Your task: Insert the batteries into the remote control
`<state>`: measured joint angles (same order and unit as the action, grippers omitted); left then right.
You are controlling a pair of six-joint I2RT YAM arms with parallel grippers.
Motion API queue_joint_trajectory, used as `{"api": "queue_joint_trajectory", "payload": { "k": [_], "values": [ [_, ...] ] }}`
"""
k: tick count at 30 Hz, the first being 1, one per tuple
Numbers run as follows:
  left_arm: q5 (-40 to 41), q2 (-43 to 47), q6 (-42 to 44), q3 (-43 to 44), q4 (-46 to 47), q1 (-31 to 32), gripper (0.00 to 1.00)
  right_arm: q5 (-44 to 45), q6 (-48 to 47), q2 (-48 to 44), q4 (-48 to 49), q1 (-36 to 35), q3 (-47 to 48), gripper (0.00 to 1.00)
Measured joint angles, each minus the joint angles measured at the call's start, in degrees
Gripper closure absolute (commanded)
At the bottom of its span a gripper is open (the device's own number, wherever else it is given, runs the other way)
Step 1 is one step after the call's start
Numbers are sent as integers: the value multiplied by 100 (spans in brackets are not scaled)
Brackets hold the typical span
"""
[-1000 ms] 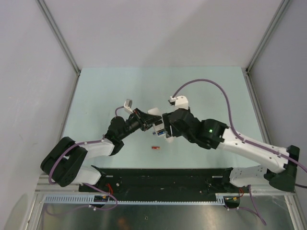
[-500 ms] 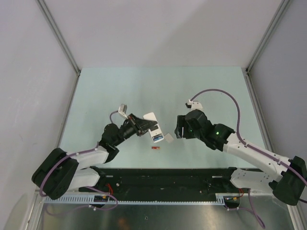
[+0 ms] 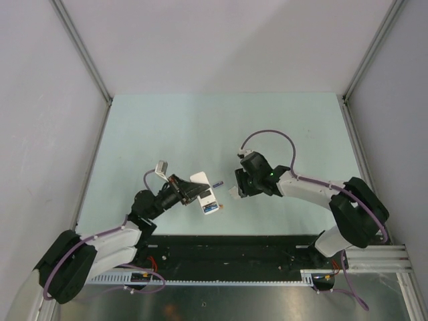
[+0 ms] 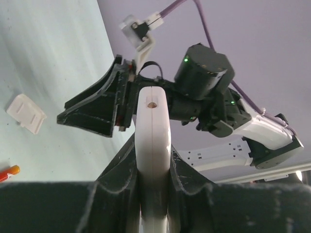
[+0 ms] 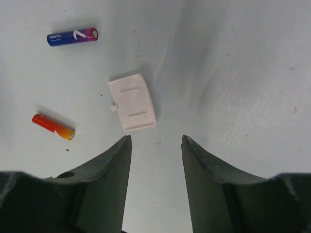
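Note:
My left gripper (image 3: 198, 192) is shut on the white remote control (image 3: 204, 195), which lies broad side up between its fingers (image 4: 153, 145). A blue piece shows at the remote's near end. On the table lie a blue-purple battery (image 5: 72, 37), seen from above just right of the remote (image 3: 217, 182), and a red battery (image 5: 53, 126) with a yellow tip (image 4: 7, 172). My right gripper (image 5: 155, 141) hangs open just above the table, right of the remote (image 3: 239, 188). Nothing is between its fingers.
A small white battery cover (image 5: 132, 103) lies flat just ahead of the right fingertips (image 3: 234, 192), also in the left wrist view (image 4: 26, 112). The pale green table (image 3: 200, 127) is walled by grey panels, with a black rail (image 3: 234, 251) along the near edge.
The right gripper has pulled away from the remote, dropped toward the table by the cover, and its jaws have narrowed. The left gripper has carried the remote toward the near left.

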<state>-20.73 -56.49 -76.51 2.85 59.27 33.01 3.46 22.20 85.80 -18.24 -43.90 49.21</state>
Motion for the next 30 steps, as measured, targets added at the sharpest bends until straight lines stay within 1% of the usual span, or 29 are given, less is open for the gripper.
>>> {"api": "queue_joint_trajectory", "payload": {
  "k": [4,9,13,14,16,17,19,20,21,23,30],
  "values": [
    [-2,142,-2,-22,-4,-74,100,-94,-192,315,256,-2,15,51],
    [-42,153,-4,-22,0,-118,100,-92,-398,820,437,-2,162,55],
    [-50,151,-4,-22,0,-133,100,-61,-481,973,590,7,293,59],
    [-50,151,-4,-22,0,-136,100,-35,-496,1001,632,17,306,63],
    [-55,151,-4,-22,0,-149,100,-17,-540,1032,671,26,315,67],
    [-57,151,-4,-22,0,-155,100,-11,-557,1043,691,42,317,71],
    [-59,151,-4,-22,0,-166,100,-4,-584,1064,699,63,332,76],
    [-63,151,-4,-22,0,-170,100,-4,-599,1080,699,87,348,83],
    [-63,151,-4,-22,0,-170,100,-2,-608,1095,702,92,361,88],
    [-63,151,-4,-22,0,-170,100,-4,-643,1113,699,103,376,100],
    [-66,153,-4,-22,0,-177,100,234,-684,1069,514,116,415,100]
  ]
}}
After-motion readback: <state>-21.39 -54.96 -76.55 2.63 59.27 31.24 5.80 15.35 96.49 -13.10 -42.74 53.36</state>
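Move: The right hand is half open, with the remote's loose white battery cover about 3 cm ahead of it, 4 cm to its left and 4 cm below. On the table beyond the cover, the blue battery lies some 6 cm ahead of the hand and 10 cm to its left, the orange battery roughly 3 cm back and 11 cm left. From the left hand, which holds the remote, the cover lies about 7 cm ahead, 11 cm right and 17 cm below. The right hand sinks about 3 cm to the table beside the battery cover while easing forward and a little left, then goes on forward at that height, some 3.5 cm forward in all, drifting slightly back to the right at the end. Its fingers close from half open to fully shut, ending with the tips on the cover's right edge near its far corner, while the left hand keeps its grip on the remote and stays almost in place. ##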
